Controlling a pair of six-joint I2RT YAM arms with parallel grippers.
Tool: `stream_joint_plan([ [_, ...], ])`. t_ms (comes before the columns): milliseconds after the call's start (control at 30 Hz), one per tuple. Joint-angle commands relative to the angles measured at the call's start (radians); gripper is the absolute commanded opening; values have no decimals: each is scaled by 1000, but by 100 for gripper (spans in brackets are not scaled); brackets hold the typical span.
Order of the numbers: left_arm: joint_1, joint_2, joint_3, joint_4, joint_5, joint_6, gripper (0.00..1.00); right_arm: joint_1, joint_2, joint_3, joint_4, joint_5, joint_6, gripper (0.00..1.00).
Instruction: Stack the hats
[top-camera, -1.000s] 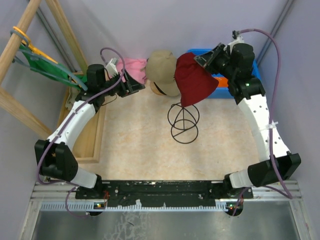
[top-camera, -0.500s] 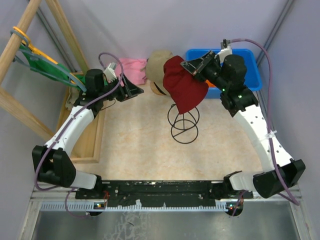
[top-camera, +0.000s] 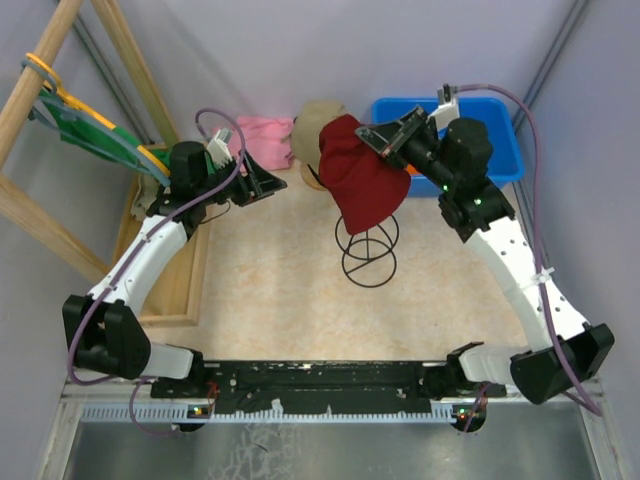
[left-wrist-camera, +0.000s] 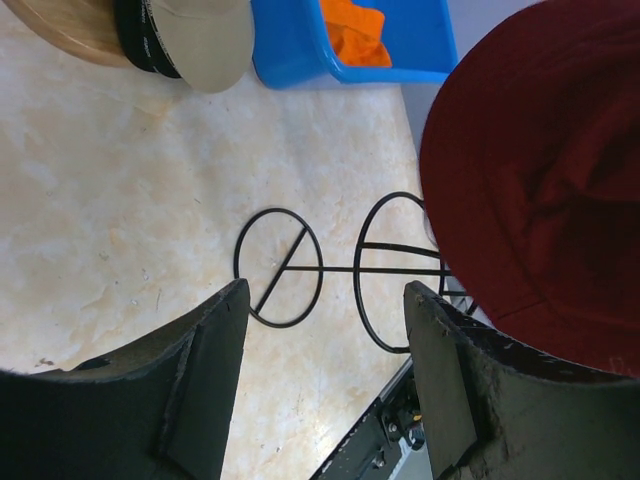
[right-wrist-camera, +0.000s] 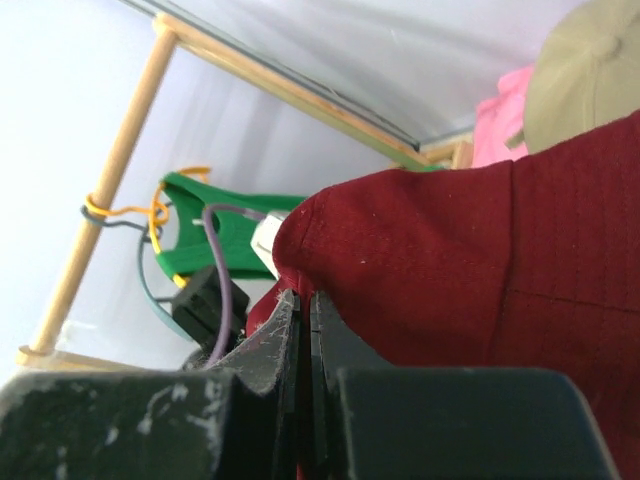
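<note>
The dark red hat (top-camera: 362, 185) hangs in the air above the black wire stand (top-camera: 366, 248), with my right gripper (top-camera: 378, 136) shut on its upper edge; up close the jaws (right-wrist-camera: 300, 302) pinch the red fabric (right-wrist-camera: 470, 270). Just behind it the tan cap (top-camera: 314, 122) rests on a round wooden base (left-wrist-camera: 62, 24), with a black band (left-wrist-camera: 136, 38) showing under it. An orange cloth (left-wrist-camera: 366, 26) lies in the blue bin (top-camera: 500, 125). My left gripper (top-camera: 266, 181) is open and empty, left of the stand (left-wrist-camera: 325, 300).
A pink folded cloth (top-camera: 264, 134) lies at the back, left of the tan cap. A green garment on a yellow hanger (top-camera: 88, 126) hangs from a wooden frame (top-camera: 55, 65) at the left. A wooden tray (top-camera: 175, 270) lies along the table's left side.
My right arm has carried the dark red hat leftward, from beside the blue bin to above the wire stand and in front of the tan cap. The left gripper has barely moved.
</note>
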Motion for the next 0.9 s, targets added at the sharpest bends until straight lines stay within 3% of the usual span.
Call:
stream_joint_plan([
  [0,5,-28,-10,26,-6,-2,69,20,-107,-109,16,-15,5,0],
  [267,4,5,1,41,8,-20,69,20,-294,-373,-63,49,-38,0],
  [600,-3,47,-10,68,71,-27,68,20,-412,-550,-109,130,-176,0],
  [733,-6,52,-40,65,90,-29,68,20,-428,-611,-102,173,-208,20],
  [800,-6,52,-49,65,92,-28,68,18,-440,-628,-107,216,-223,38],
  [867,-6,55,-52,63,96,-23,68,18,-452,-631,-111,251,-249,48],
])
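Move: The wire stand that the held red hat is going to is almost straight below the right hand, its middle some 35 cm down and about 2 cm to the right. The tan cap on the wooden stand lies about 25 cm ahead, 9 cm left and 25 cm below; the blue box is some 33 cm ahead, 25 cm right and 40 cm down. From the left hand, the wire stand is about 29 cm right, 2 cm back and 17 cm lower. The red hat, still pinched in the right gripper, is lowered over the wire stand: the hand sinks nearly 20 cm, drawing back about 7 cm early on and drifting right. Its left side rolls down and the fingertips tip down, some 20 degrees in all; only near the bottom do the fingers open, to under half, around the hat's fold. ##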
